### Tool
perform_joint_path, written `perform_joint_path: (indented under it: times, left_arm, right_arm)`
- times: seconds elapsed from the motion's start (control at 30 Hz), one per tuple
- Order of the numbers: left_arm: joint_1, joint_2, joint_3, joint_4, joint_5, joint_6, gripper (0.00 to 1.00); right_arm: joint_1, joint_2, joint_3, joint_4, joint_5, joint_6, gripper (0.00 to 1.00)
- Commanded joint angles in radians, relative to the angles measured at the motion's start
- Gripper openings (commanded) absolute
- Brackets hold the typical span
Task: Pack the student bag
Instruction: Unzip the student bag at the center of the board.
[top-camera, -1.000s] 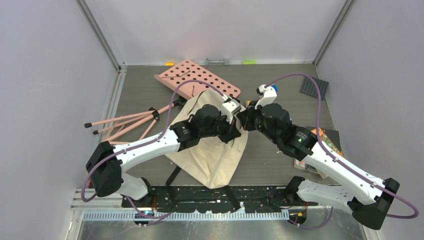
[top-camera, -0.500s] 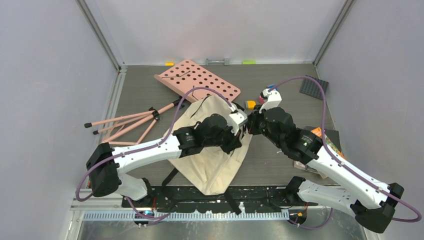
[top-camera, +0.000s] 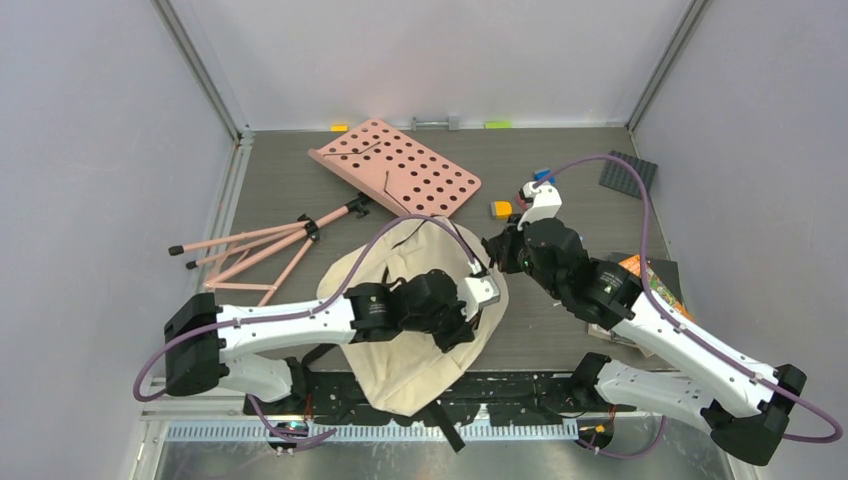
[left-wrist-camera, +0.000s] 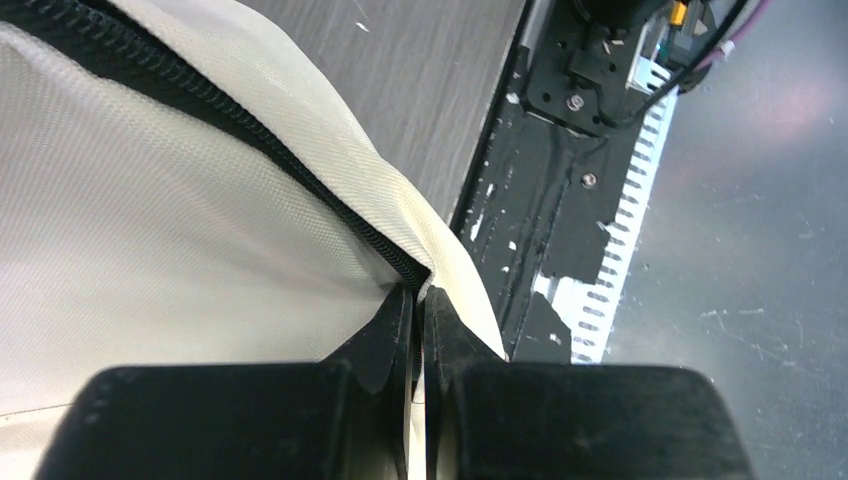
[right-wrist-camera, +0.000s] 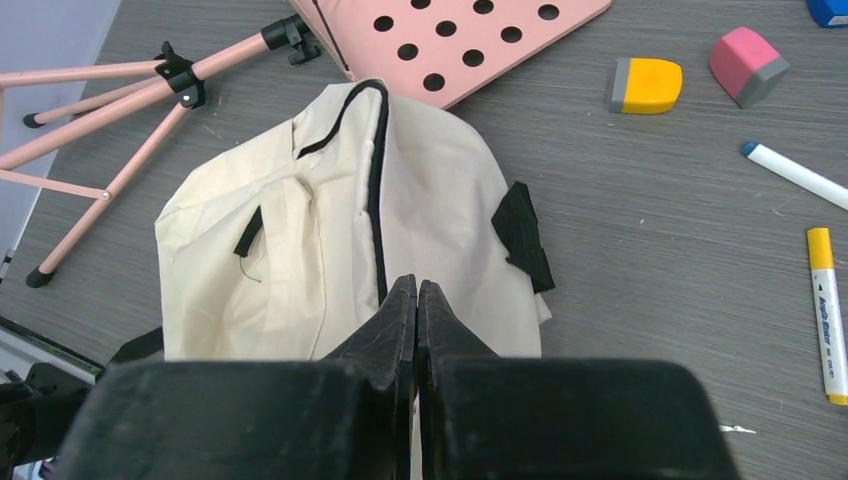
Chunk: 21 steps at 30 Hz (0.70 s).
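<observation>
The student bag (top-camera: 395, 260) is a cream fabric backpack with black zippers, lying flat at the table's near middle. My left gripper (top-camera: 465, 332) is low at its near right edge. In the left wrist view that gripper (left-wrist-camera: 418, 292) is shut on the student bag (left-wrist-camera: 150, 220), pinching the fabric right at the black zipper. My right gripper (top-camera: 493, 250) hangs above the bag's right side. In the right wrist view it (right-wrist-camera: 415, 283) is shut, with nothing seen between its fingers, and the bag (right-wrist-camera: 440, 190) lies well below.
A pink perforated board (top-camera: 395, 165) and a pink tripod (top-camera: 265, 240) lie beyond and left of the bag. An orange eraser (right-wrist-camera: 645, 85), pink eraser (right-wrist-camera: 748, 65), white marker (right-wrist-camera: 795, 175) and yellow marker (right-wrist-camera: 825, 310) lie to the right. Books (top-camera: 650, 285) sit far right. The black rail (left-wrist-camera: 560, 200) runs along the near edge.
My left gripper has dragged the bag toward the near edge, away from the pink board. The right gripper has stayed about where it was, now apart from the left one.
</observation>
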Motion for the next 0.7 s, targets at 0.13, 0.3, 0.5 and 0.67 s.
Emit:
perform_joint_path:
  times: [0.13,0.3,0.5,0.67]
  left_arm:
    - [-0.120,-0.010,-0.031,-0.186,0.082,0.023,0.00]
    - [-0.142,0.001,-0.031,-0.213,0.024,0.014,0.00]
    - [-0.143,-0.042,0.002,-0.113,-0.111,-0.072,0.16]
    - [-0.141,-0.042,0.076,-0.074,-0.289,-0.147,0.59]
  right_arm:
    - [-0.007,0.047,0.003,0.170,0.170,-0.013,0.01]
    - [-0.007,0.035,-0.021,0.194,0.202,-0.007,0.01]
    - [-0.007,0.022,-0.016,0.181,0.188,-0.019,0.01]
    - [-0.007,0.019,-0.011,0.172,0.177,-0.019,0.01]
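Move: The zip pull is already pinched in the left fingers; the zip's lower end lies about 4 cm back, 1 cm left and 2 cm below that hand. The student bag's middle is some 12 cm left of the left hand, 2 cm farther out and 6 cm lower. From the right hand, shut on the bag's upper edge, the zip's lower end lies roughly 18 cm back, 4 cm left and 11 cm down; the yellow block is 10 cm ahead, 4 cm right, 22 cm down. The zip pull is drawn back towards the robot along the zip by the left hand, about 4.5 cm with a slight sink, to the zip's lower end; there the fingers open about halfway, letting go as the hand eases forward and up a centimetre. The right hand keeps its pinch on the bag's upper edge and sinks about 3 cm, edging forward, then rises slightly. ##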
